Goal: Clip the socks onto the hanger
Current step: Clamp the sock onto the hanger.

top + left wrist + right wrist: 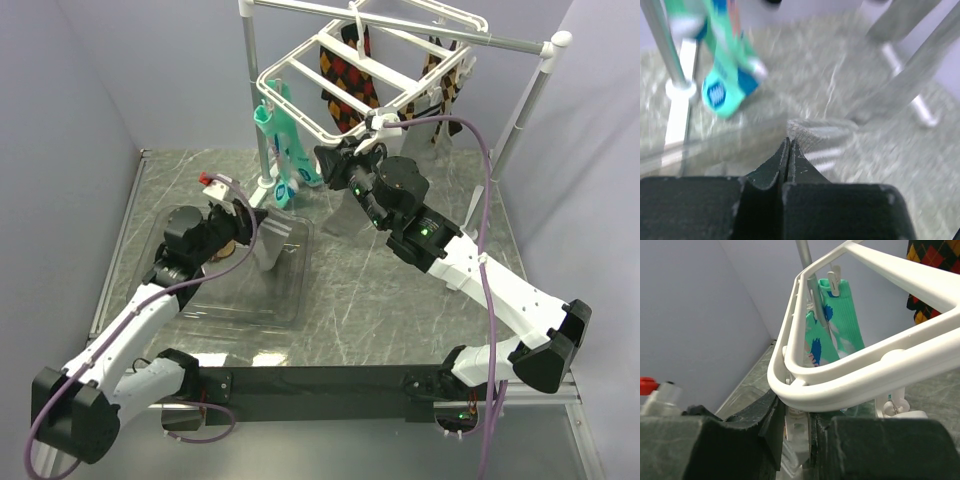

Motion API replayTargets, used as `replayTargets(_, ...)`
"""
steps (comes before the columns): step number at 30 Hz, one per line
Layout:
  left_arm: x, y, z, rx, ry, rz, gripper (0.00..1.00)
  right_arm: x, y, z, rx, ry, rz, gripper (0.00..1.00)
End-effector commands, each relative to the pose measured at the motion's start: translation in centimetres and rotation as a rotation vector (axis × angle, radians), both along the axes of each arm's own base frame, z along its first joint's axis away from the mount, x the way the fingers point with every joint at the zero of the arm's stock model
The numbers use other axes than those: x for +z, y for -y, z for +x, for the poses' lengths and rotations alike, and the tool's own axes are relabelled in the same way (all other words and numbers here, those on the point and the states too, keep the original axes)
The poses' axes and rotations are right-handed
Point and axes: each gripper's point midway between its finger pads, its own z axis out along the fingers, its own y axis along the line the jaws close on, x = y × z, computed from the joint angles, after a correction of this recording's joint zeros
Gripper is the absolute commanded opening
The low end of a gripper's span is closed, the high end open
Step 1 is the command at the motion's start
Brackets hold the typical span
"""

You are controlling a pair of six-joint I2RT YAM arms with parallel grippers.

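Observation:
The white hanger (300,62) hangs from the rail at the back. Its near corner (850,377) fills the right wrist view. My right gripper (342,162) (802,440) is raised under that corner, shut on a small white clip (801,432) dangling from the frame. A grey sock (346,215) hangs just below it. My left gripper (252,212) (788,142) is shut, pinching the cuff edge of another grey sock (268,252) whose white stripes (827,142) show just beyond the fingertips. This sock hangs over the clear tray.
A clear plastic tray (230,295) lies on the marble table at the left. Teal patterned socks (285,150) (840,325) and dark argyle socks (345,80) hang on the hanger. The rail stand's white poles (525,110) rise at the back.

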Motion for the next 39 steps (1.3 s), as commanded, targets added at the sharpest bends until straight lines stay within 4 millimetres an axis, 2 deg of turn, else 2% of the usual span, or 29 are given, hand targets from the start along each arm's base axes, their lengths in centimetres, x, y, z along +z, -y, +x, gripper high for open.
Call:
replayTargets(1, 7.5, 1.0, -0.8, -0.036, 0.162, -0.147, 0.01, 0.5, -0.6, -0.1, 0.029, -0.012, 0.009, 0.00)
replayTargets(6, 11.2, 2.9, -3.0, -0.182, 0.267, -0.192, 0.00, 1.6, -1.0, -0.4, 0.061, 0.036, 0.019, 0.00)
replayTargets(18, 16.4, 6.1, -3.7, -0.396, 0.405, -0.260, 0.01, 2.6, -1.1, -1.0, 0.111, 0.076, 0.048, 0.00)
replayTargets(27, 18.6, 6.8, -4.0, -0.438, 0.446, -0.279, 0.01, 2.7, -0.9, -1.2, 0.111, 0.080, 0.049, 0.00)
replayTargets(39, 19.4, 7.0, -3.2, -0.435, 0.482, -0.256, 0.01, 2.9, -0.5, -1.7, 0.115, 0.093, 0.071, 0.00)
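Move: The clip held at the hanger's near-left corner lies about 12 cm to the right of the left hand and 19 cm above it, roughly level with it front to back. The teal socks hang about 14 cm ahead of this hand, 4 cm right and 10 cm higher. From the right hand, the hanger corner is some 4 cm above and the grey sock about 12 cm left and 27 cm below, roughly level front to back. Keeping its pinch on the grey sock's cuff, the left hand lifts it about 16 cm and carries it some 7 cm right, easing slightly back, towards the clip. Its fingers tip up and swing clockwise, each by 20-odd degrees, to point across at the right hand. The right hand keeps its grip on the clip, rising only 1–2 cm. ##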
